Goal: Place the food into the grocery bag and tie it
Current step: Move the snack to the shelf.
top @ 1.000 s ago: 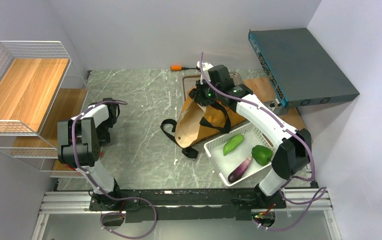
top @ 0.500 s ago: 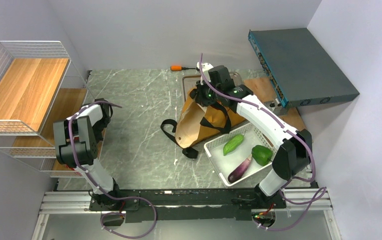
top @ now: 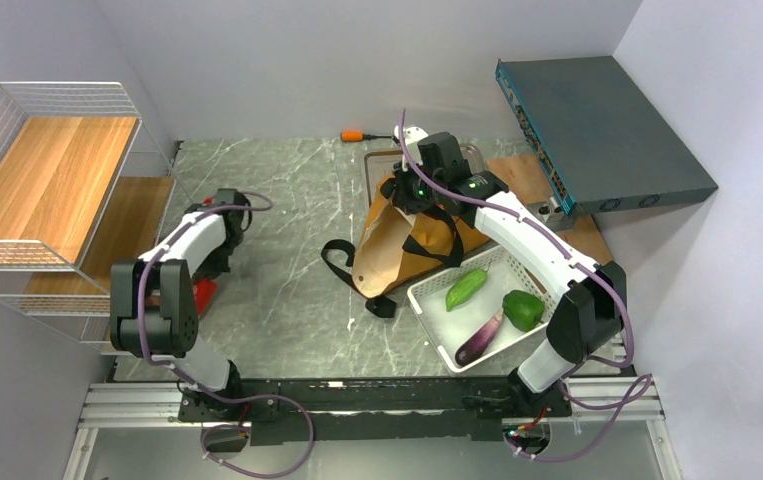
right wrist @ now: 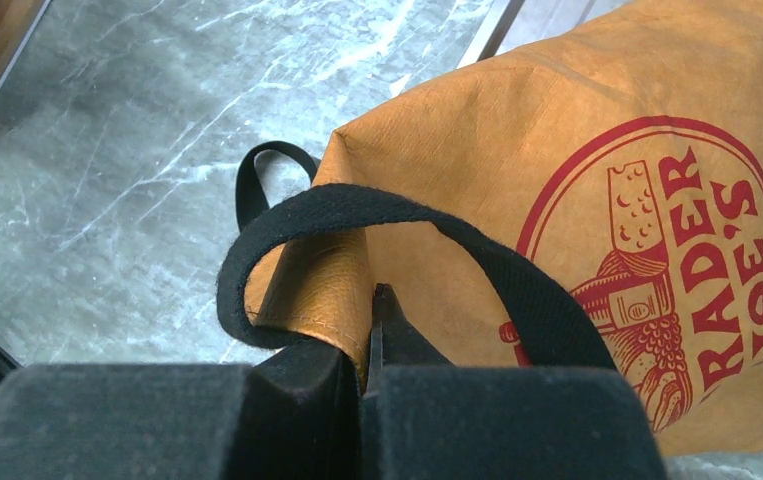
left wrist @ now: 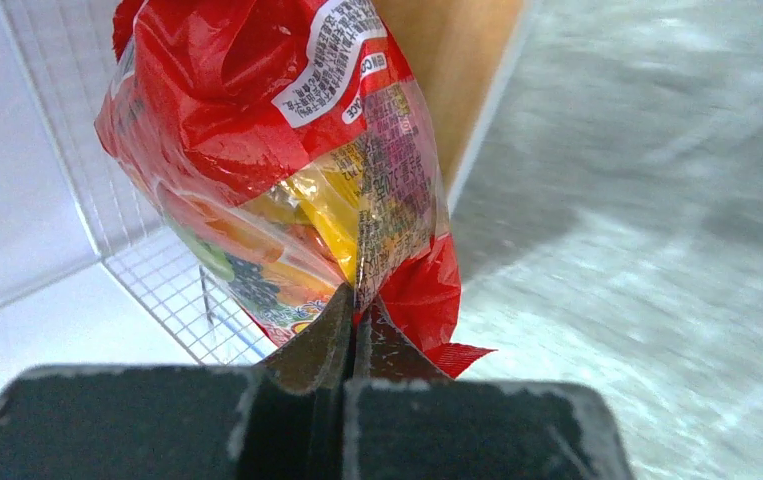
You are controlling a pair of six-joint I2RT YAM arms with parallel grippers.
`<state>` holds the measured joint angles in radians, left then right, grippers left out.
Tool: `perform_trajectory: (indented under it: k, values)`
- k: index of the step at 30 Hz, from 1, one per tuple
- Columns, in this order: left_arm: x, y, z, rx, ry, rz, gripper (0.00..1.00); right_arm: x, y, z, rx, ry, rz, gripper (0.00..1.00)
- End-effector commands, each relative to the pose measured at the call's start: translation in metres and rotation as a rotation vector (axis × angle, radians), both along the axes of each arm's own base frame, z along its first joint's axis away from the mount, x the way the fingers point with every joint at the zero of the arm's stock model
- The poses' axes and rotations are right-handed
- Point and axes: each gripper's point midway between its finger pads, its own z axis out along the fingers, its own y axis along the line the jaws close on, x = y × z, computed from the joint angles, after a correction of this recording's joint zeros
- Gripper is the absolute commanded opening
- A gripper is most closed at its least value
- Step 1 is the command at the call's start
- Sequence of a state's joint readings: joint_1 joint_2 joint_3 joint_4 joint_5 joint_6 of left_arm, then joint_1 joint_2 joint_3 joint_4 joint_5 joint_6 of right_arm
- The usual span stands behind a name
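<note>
My left gripper (left wrist: 357, 300) is shut on the lower seam of a red and yellow snack packet (left wrist: 287, 150), which hangs in front of the wire rack. From above, the packet (top: 204, 294) shows as a red patch by the rack's lower shelf, under the left arm. The mustard grocery bag (top: 387, 245) stands at the table's middle, its black straps (top: 342, 262) trailing left. My right gripper (top: 412, 190) is shut on the bag's folded rim (right wrist: 327, 290), beside a black strap (right wrist: 357, 205). A purple eggplant (top: 481, 338) lies in the white basket (top: 427, 300).
The basket also holds a green cucumber (top: 465, 288) and a green pepper (top: 523, 308). A wire rack with wooden shelves (top: 47, 180) fills the left side. A dark grey box (top: 597, 130) sits at the back right, and an orange object (top: 354, 134) at the back edge.
The left gripper closed on the snack packet by the rack, and the left arm moved a little, bringing the red packet into view. The right arm has held still on the bag.
</note>
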<state>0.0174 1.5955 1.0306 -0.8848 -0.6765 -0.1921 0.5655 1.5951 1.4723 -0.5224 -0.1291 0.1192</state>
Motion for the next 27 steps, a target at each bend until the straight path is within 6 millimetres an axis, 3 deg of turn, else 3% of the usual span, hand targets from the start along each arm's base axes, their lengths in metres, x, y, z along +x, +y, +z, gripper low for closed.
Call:
perform_trajectory:
  k: [1,6,7,8,9,10,13,17,23,27]
  values:
    - [0.035,-0.036,0.02,-0.028,-0.108,-0.153,0.0,0.002,-0.01,0.017,-0.01,-0.056,-0.022,0.0]
    - [0.057,-0.067,0.027,-0.062,-0.132,-0.232,0.01,0.004,-0.009,0.018,-0.012,-0.058,-0.02,0.0]
    - [0.06,-0.073,0.031,-0.07,-0.146,-0.252,0.09,0.004,-0.009,0.018,-0.012,-0.059,-0.021,0.0]
    - [0.062,-0.078,0.035,-0.077,-0.163,-0.275,0.35,0.004,-0.009,0.018,-0.015,-0.06,-0.021,0.0]
    - [0.065,-0.085,0.039,-0.091,-0.187,-0.299,0.68,0.004,-0.01,0.017,-0.018,-0.061,-0.023,0.0]
    - [0.067,-0.09,0.043,-0.105,-0.208,-0.323,0.96,0.004,-0.01,0.017,-0.02,-0.062,-0.022,0.0]
    - [0.07,-0.098,0.053,-0.128,-0.252,-0.358,1.0,0.004,-0.011,0.016,-0.027,-0.063,-0.021,0.0]
    - [0.068,-0.093,0.051,-0.094,-0.22,-0.329,0.99,0.003,-0.012,0.015,-0.03,-0.062,-0.023,0.0]
    - [0.049,-0.099,0.018,-0.091,-0.009,-0.394,1.0,0.002,-0.013,0.014,-0.029,-0.058,-0.021,0.0]
    - [0.044,-0.108,0.007,-0.066,0.026,-0.483,0.99,0.001,-0.013,0.014,-0.029,-0.059,-0.021,0.0]
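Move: By the bottom shelf, the left hand already pinches the near right corner of the red snack bag, whose middle lies about 4 cm to its left, 1 cm ahead and some 4 cm below. The bottom shelf's middle is roughly 12 cm to the hand's left and 1 cm ahead, also about 4 cm down. Off to its right, about 38 cm away and 6 cm ahead, is the grocery bag. From the right hand, the snack lies some 45 cm left, 12 cm back and 18 cm below. Drawing the pinched snack away from the shelf, the left hand swings right and somewhat forward over the open table, about 10 cm right and 5 cm forward in all, turning clockwise some 20 degrees. Partway it opens wide and lets the corner go, rises to about 4 cm above its start, then sinks roughly 2.5 cm with fingers spread over the snack. ##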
